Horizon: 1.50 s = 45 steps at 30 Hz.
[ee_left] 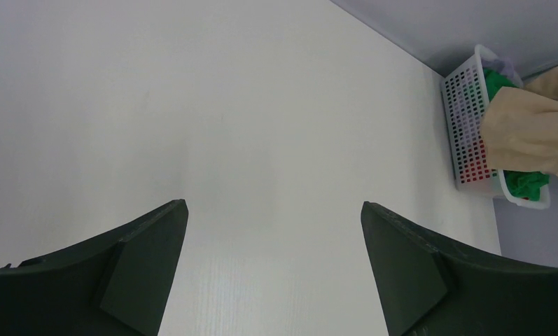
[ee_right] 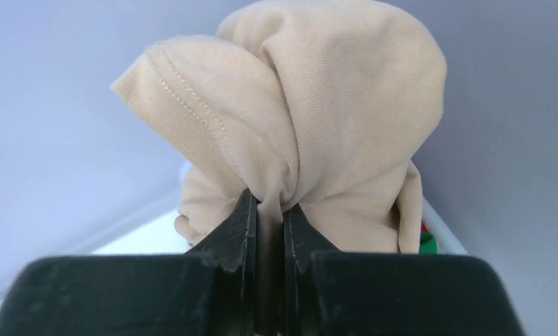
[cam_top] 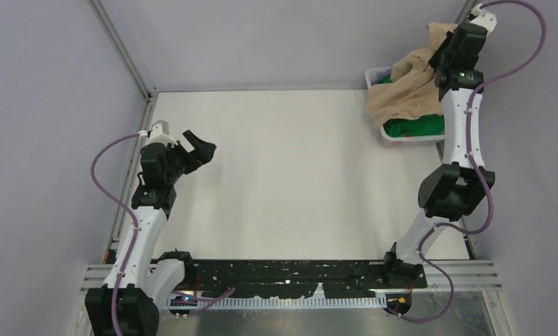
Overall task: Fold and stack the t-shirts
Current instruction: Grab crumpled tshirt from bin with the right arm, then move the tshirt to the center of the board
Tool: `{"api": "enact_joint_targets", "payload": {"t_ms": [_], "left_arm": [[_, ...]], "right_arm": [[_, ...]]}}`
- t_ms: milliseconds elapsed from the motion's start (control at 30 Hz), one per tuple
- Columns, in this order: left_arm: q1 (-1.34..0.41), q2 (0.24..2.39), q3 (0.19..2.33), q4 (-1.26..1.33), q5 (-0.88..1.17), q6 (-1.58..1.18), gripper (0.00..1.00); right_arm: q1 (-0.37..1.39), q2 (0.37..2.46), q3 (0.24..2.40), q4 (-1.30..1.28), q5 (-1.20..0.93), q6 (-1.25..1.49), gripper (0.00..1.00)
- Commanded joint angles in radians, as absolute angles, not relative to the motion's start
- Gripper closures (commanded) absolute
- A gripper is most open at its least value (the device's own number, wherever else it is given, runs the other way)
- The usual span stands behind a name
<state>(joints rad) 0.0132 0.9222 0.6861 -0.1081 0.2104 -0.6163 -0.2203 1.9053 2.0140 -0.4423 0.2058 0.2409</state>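
A large beige-tan t-shirt (cam_top: 412,87) hangs bunched above the white slatted basket (cam_top: 409,139) at the back right, its lower part draped over the basket. My right gripper (ee_right: 270,207) is shut on a pinched fold of the beige t-shirt (ee_right: 318,119), raised high over the basket. A bright green t-shirt (cam_top: 416,127) lies in the basket, and a bit of red cloth (ee_right: 425,229) shows beside it. My left gripper (ee_left: 274,210) hovers open over the bare white table (ee_left: 227,126) at the left, nothing between its fingers.
The white basket (ee_left: 465,126) stands against the right wall near the back corner. A metal frame post (cam_top: 125,52) and rail run along the table's left side. The arm bases sit on a black plate (cam_top: 290,276) at the near edge.
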Motion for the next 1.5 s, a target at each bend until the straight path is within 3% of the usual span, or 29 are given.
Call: {"api": "enact_joint_targets", "payload": {"t_ms": [0, 267, 467, 667, 1067, 1367, 1433, 1467], "left_arm": [[0.01, 0.887, 0.703, -0.072, 0.237, -0.605, 0.01], [0.01, 0.841, 0.692, -0.082, 0.237, -0.601, 0.01], [0.01, 0.791, 0.696, -0.122, 0.223, -0.593, 0.01], [0.01, 0.725, 0.698, -0.173, 0.203, -0.595, 0.01], [0.009, 0.665, 0.68, -0.217, 0.233, -0.618, 0.01], [-0.026, 0.735, 0.682, -0.326, 0.324, -0.64, 0.01], [-0.044, 0.739, 0.665, -0.351, 0.333, -0.639, 0.01], [-0.059, 0.739, 0.658, -0.372, 0.321, -0.637, 0.01]], "right_arm": [[-0.221, 1.68, 2.069, -0.277, 0.035, 0.221, 0.95], [-0.163, 1.571, 2.097, -0.274, -0.398, 0.221, 0.95], [0.07, 1.53, 2.112, -0.417, -0.581, 0.131, 0.95], [0.282, 1.466, 1.954, -0.589, -0.56, -0.048, 0.95], [0.474, 1.38, 1.532, -0.434, -0.581, -0.072, 0.95], [0.546, 1.608, 1.571, -0.309, -0.524, -0.001, 0.95], [0.552, 1.696, 1.635, -0.308, -0.485, 0.025, 0.92], [0.554, 1.754, 1.682, -0.315, -0.465, 0.046, 0.8]]}}
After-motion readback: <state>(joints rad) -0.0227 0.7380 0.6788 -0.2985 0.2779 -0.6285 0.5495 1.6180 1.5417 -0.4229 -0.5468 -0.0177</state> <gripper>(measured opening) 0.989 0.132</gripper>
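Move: The beige t-shirt is already pinched in the right gripper, bunched and hanging over the bin. Its destination, the middle of the table, lies some 45 cm to the left, 21 cm back and about 32 cm below. The bin's middle is only about 4 cm left, 3 cm back and 25 cm down, with the green t-shirt in it at nearly the same spot. From the left hand, the table's middle is about 25 cm right, level with it, and 20 cm below. Keeping its pinch on the beige t-shirt, the right hand hoists it about 23 cm up out of the bin while drawing back, then swings it some 46 cm left in all and sinks again over the table's middle, turning about 90 degrees counter-clockwise so the fingers point left. The open left hand lifts and backs off about 4 cm, then dips again. ##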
